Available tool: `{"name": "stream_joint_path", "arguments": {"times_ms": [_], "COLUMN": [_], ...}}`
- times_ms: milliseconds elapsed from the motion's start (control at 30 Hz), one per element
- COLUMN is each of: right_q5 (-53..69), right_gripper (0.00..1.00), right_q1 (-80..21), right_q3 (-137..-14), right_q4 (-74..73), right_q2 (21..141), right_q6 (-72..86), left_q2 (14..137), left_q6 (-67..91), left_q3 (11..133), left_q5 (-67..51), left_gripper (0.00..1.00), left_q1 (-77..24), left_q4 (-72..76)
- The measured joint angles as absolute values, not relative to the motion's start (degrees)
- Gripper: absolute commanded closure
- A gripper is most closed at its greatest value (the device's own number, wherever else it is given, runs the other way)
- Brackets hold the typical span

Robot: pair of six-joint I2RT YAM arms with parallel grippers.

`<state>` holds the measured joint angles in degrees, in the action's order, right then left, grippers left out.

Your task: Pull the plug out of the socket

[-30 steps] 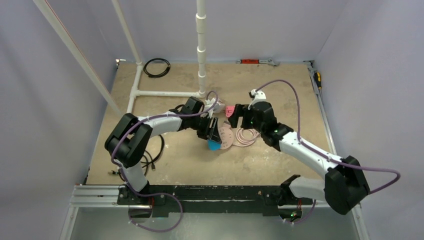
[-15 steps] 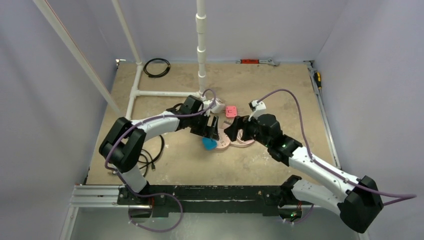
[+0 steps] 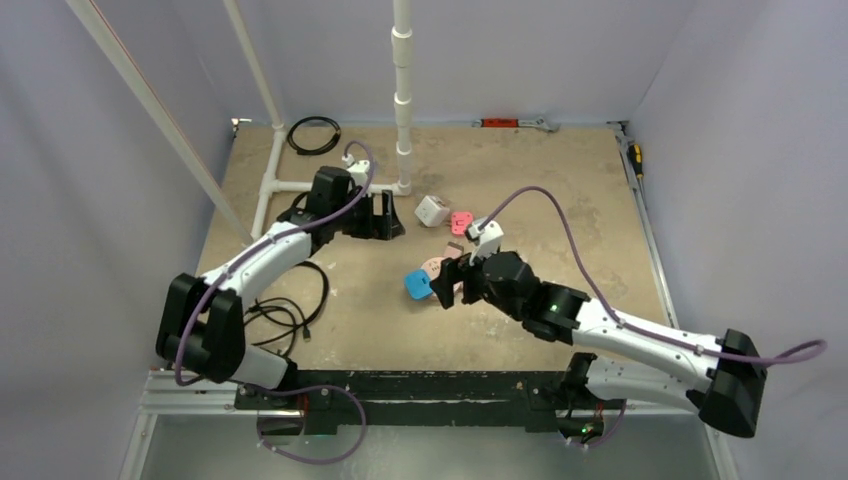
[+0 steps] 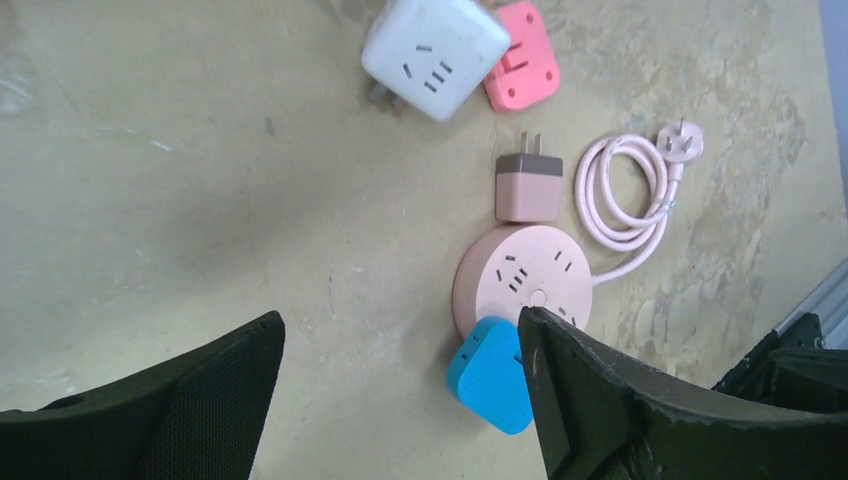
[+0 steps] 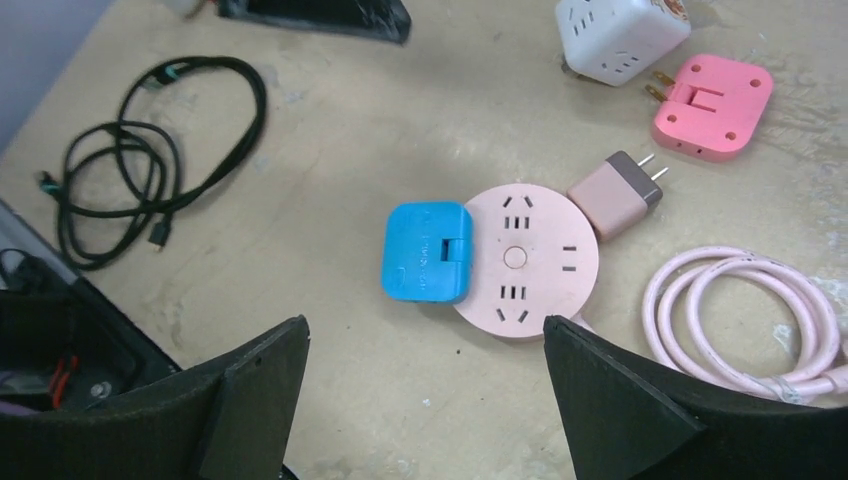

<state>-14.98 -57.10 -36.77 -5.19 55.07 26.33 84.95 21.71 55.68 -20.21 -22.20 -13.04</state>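
The flat round pale-pink socket (image 5: pixel 525 262) lies face up on the table, its coiled pink cord (image 5: pixel 745 320) beside it. The small square pink plug (image 5: pixel 712 105) rests apart from the socket, prongs showing, next to a white cube adapter (image 5: pixel 620 25). A blue plug (image 5: pixel 427 250) overlaps the socket's edge; whether it is seated I cannot tell. My right gripper (image 5: pixel 425 325) hovers open just on the near side of the socket (image 3: pixel 436 268), holding nothing. My left gripper (image 3: pixel 396 222) is open and empty, well back to the left; its view shows the socket (image 4: pixel 525 285) ahead.
A tan adapter (image 5: pixel 615 192) lies on its side touching the socket's far edge. Black cables (image 5: pixel 130 150) sprawl at the left of the table. A white pipe frame (image 3: pixel 300 185) stands at the back, with a black cable coil (image 3: pixel 313 134) behind it.
My left gripper opened, let go of the socket and drew back to the far left. The socket dropped flat. My right arm pulled away from the pink plug toward the near side.
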Motion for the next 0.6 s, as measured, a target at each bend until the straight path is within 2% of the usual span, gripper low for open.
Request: {"name": "stream_joint_path", "arguments": {"times_ms": [233, 600], "right_q5": [-29.2, -42.0], "right_gripper": [0.08, 0.06], "right_q1": [-67.1, -73.3], "right_q3": [-46.3, -60.5], "right_q4": [-10.3, -17.3], "right_q2": [70.7, 93.1], "right_q6": [26.3, 27.2], "left_q2": [74.6, 73.3], "left_q6": [19.4, 18.4], "left_q3": [55.7, 55.5], "left_q5": [-10.5, -5.4], "left_gripper": [0.15, 0.1], "left_q1": [-22.7, -21.9], "left_q4": [-13.2, -13.9]}}
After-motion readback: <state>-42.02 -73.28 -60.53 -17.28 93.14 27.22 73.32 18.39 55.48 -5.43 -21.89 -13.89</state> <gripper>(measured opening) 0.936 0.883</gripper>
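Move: The blue plug on the round pink socket is about 5 cm ahead of the right hand, 6 cm to its left and 14 cm below. From the right hand, the socket's middle is about 7 cm ahead and 2 cm left, the small charger some 13 cm ahead and 2 cm right, and the coiled cord 10 cm ahead and 11 cm right, all some 16 cm below. From the left hand, the blue plug is about 8 cm back, 7 cm right and 9 cm below. Open right hand rolls left-side-down, sweeping about 7 cm left and down towards the blue plug; left hand rises. ##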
